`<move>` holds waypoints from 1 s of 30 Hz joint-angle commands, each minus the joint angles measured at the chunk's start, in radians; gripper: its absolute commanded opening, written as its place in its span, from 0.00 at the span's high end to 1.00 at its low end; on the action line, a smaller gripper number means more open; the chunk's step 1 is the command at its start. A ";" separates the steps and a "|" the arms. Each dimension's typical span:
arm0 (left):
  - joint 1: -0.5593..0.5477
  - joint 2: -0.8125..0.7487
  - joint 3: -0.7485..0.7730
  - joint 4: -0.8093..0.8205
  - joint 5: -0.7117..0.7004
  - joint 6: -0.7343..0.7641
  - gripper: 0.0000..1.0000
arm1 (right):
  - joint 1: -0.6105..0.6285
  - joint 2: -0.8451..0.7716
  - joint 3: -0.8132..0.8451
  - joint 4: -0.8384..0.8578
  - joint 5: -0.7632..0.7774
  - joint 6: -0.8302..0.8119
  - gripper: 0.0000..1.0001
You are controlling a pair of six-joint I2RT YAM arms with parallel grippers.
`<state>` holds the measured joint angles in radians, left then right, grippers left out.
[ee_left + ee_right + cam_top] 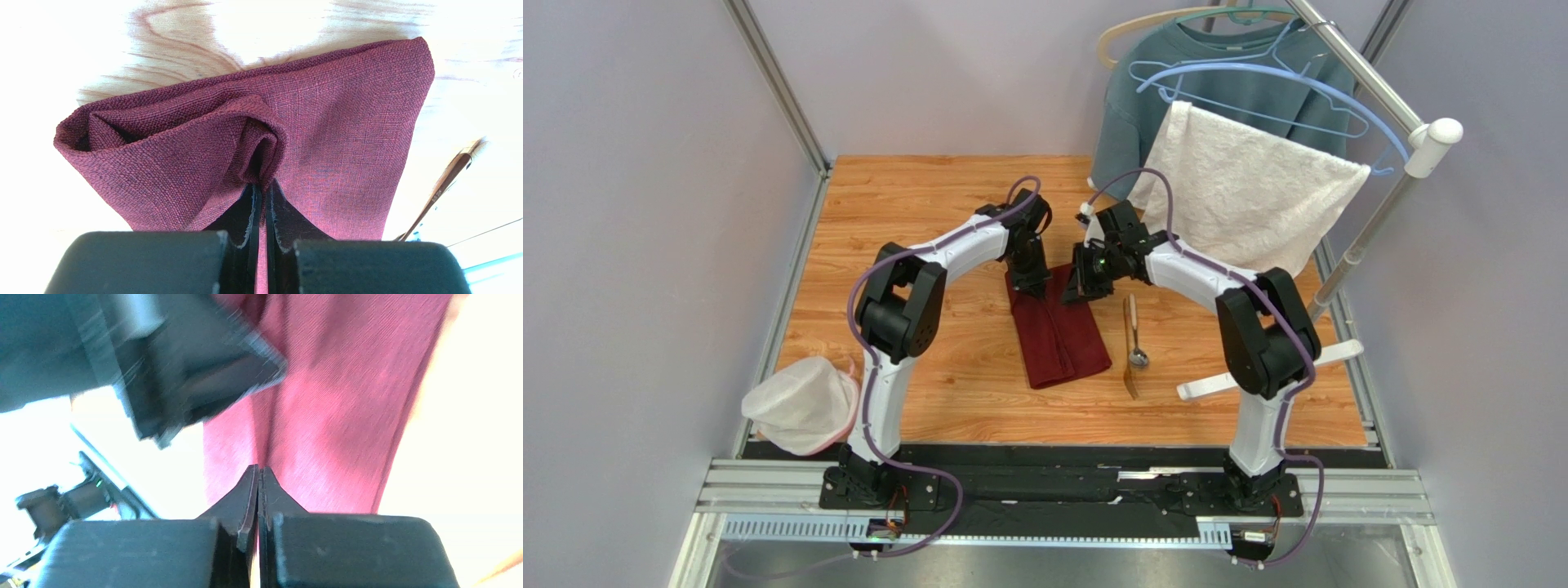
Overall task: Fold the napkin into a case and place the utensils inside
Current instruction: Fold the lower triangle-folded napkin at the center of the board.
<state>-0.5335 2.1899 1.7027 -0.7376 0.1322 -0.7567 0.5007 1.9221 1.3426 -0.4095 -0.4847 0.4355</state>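
Note:
The maroon napkin (1058, 337) lies folded into a narrow oblong on the wooden table, its far end lifted. My left gripper (1032, 287) is shut on a raised fold of the napkin (319, 128), and cloth shows between its fingers (253, 205). My right gripper (1078, 289) is shut just right of it, with its tips (258, 470) meeting at the napkin's (344, 416) edge and no cloth visible between them. The utensils lie right of the napkin: a silver spoon (1139, 358) and a golden-brown piece (1129, 321), whose handle (445, 182) also shows in the left wrist view.
A white textured towel (1247, 184) and a grey-blue sweatshirt (1143, 116) hang on a rack at the back right, on hangers. A white mesh bag (803, 402) sits at the front left. A white bar (1265, 370) lies near the right arm.

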 commanded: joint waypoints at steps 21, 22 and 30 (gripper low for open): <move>-0.008 -0.018 0.104 -0.060 0.052 0.039 0.73 | 0.116 -0.112 -0.339 0.150 -0.020 -0.026 1.00; -0.008 -0.039 0.107 -0.065 0.059 0.043 0.71 | 0.108 -0.110 -0.342 0.155 -0.022 -0.023 1.00; 0.023 -0.159 0.046 -0.065 0.130 0.082 0.49 | 0.098 -0.114 -0.344 0.167 -0.046 -0.015 1.00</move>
<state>-0.5251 2.1670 1.7672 -0.8028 0.2230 -0.7101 0.6067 1.8412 1.0119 -0.2714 -0.5510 0.4248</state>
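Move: The left fingers already pinch the far end of the napkin's folded flap. The flap's near end lies about 10 cm back from the shut right fingers, level with them sideways and 6 cm lower; from the left hand it is some 11 cm back and 4 cm right. From the right hand, the napkin's middle is 4 cm back and 2 cm left, the wooden utensil 8 cm back and 10 cm right, and the spoon 5 cm back and 12 cm right, all 6–7 cm below. Shut right fingertips come down onto the near end of the napkin's fold and stay there: the hand rises a touch, swings about 10 cm back over the cloth, bowing some 3 cm left and returning, and sinks roughly 5 cm in all. Meanwhile the left hand, having edged about 1 cm right, opens halfway, lets go of the fold's far end and lifts 3 cm. ##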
